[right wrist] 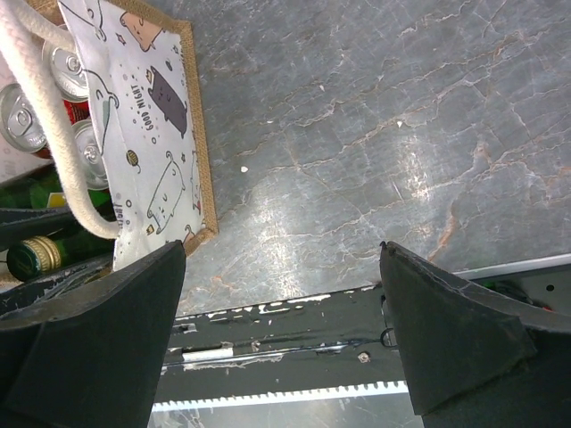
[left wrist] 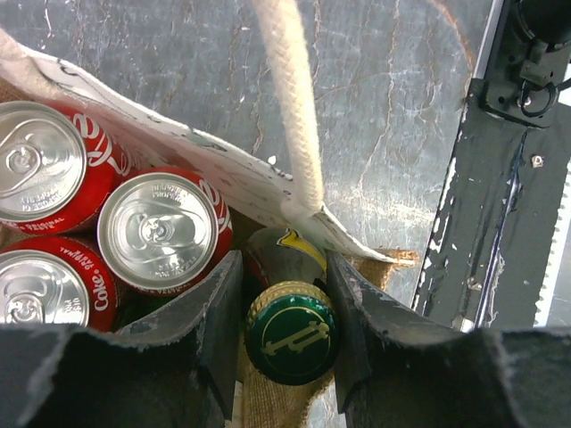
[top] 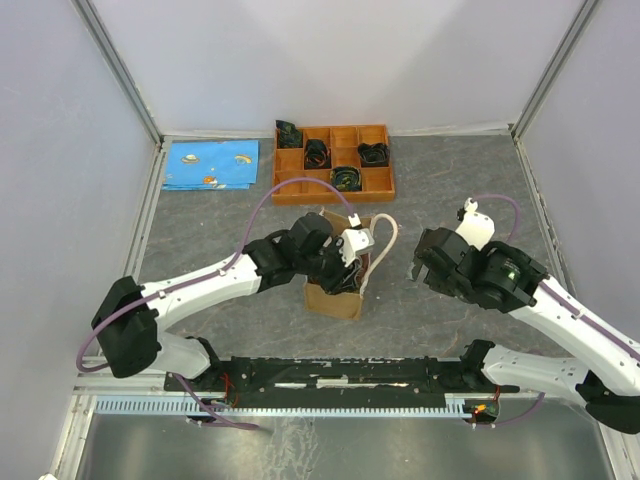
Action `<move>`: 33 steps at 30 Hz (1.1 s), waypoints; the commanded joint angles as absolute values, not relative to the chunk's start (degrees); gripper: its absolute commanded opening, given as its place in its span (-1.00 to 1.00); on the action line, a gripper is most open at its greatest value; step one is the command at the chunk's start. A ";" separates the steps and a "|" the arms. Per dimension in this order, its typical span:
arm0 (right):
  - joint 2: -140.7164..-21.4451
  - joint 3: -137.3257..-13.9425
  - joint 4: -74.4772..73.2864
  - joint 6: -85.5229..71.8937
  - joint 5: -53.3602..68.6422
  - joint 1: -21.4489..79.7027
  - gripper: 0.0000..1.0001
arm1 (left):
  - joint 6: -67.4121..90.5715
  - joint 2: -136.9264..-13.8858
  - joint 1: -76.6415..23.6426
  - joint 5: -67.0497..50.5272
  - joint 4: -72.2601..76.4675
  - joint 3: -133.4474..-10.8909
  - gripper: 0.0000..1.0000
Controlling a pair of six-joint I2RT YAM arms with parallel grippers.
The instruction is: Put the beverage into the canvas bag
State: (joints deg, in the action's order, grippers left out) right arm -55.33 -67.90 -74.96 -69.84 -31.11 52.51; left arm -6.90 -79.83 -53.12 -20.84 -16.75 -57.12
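Observation:
The canvas bag [top: 335, 298] stands upright mid-table, its white printed lining [left wrist: 205, 160] and cream rope handle [left wrist: 290, 98] showing. Three red cola cans [left wrist: 165, 230] stand inside it. The beverage, a green bottle with a green and gold cap [left wrist: 292, 332], sits in the bag's corner beside the cans. My left gripper [left wrist: 283, 267] reaches down into the bag and is shut on the bottle's neck, one finger on each side of the cap. My right gripper [right wrist: 283, 250] hangs open and empty over bare table to the right of the bag [right wrist: 147, 116].
An orange compartment tray [top: 385, 165] holding dark items sits at the back. A blue patterned cloth [top: 210, 165] lies at the back left. A black mounting rail [top: 330, 375] runs along the near edge. White walls enclose the table on three sides.

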 commanded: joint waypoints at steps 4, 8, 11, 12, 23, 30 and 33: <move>-54.58 -67.98 -75.83 -70.99 -32.53 52.90 0.95 | -9.05 -77.77 -55.39 -18.13 -12.57 -53.58 -0.95; -54.58 -67.90 -75.76 -71.02 -32.31 52.84 0.94 | -8.66 -77.46 -55.55 -17.18 -12.82 -54.28 -0.87; -54.64 -67.91 -75.66 -71.00 -32.17 52.86 0.94 | -8.71 -76.23 -55.49 -15.88 -14.19 -56.59 -0.22; -54.66 -68.03 -75.59 -70.97 -32.15 52.86 0.94 | -8.77 -75.68 -55.53 -15.56 -14.97 -57.71 -0.08; -56.92 -68.74 -73.12 -69.06 -31.99 52.89 0.95 | -7.23 -71.67 -55.49 -14.95 -22.49 -72.65 0.64; -61.24 -74.78 -71.71 -62.98 -36.87 52.82 0.99 | 0.11 -70.91 -48.08 -11.13 -22.21 -79.24 0.79; -65.60 -79.56 -72.57 -59.69 -38.74 52.82 0.99 | 4.37 -71.87 -39.00 -14.07 -24.79 -80.34 0.81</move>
State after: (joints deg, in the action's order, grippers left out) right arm -61.82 -72.53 -73.93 -64.99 -33.54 52.51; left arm -3.09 -72.38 -48.77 -12.99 -22.52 -77.12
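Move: The left hand still holds the green bottle by its neck in the bag's near-right corner, the bottle's middle some 8 cm below and about 2 cm right. The nearest can stands about 7 cm ahead, a second can 10 cm ahead and 5 cm left, both about 14 cm down; the other bottle is 4 cm ahead, 7 cm left and 9 cm down. From the right hand the bottle lies about 16 cm left, 2 cm back, 14 cm below. The left fingers open wide off the bottle's neck, then rise about 18 cm above the bag, tilting some 20 degrees. ##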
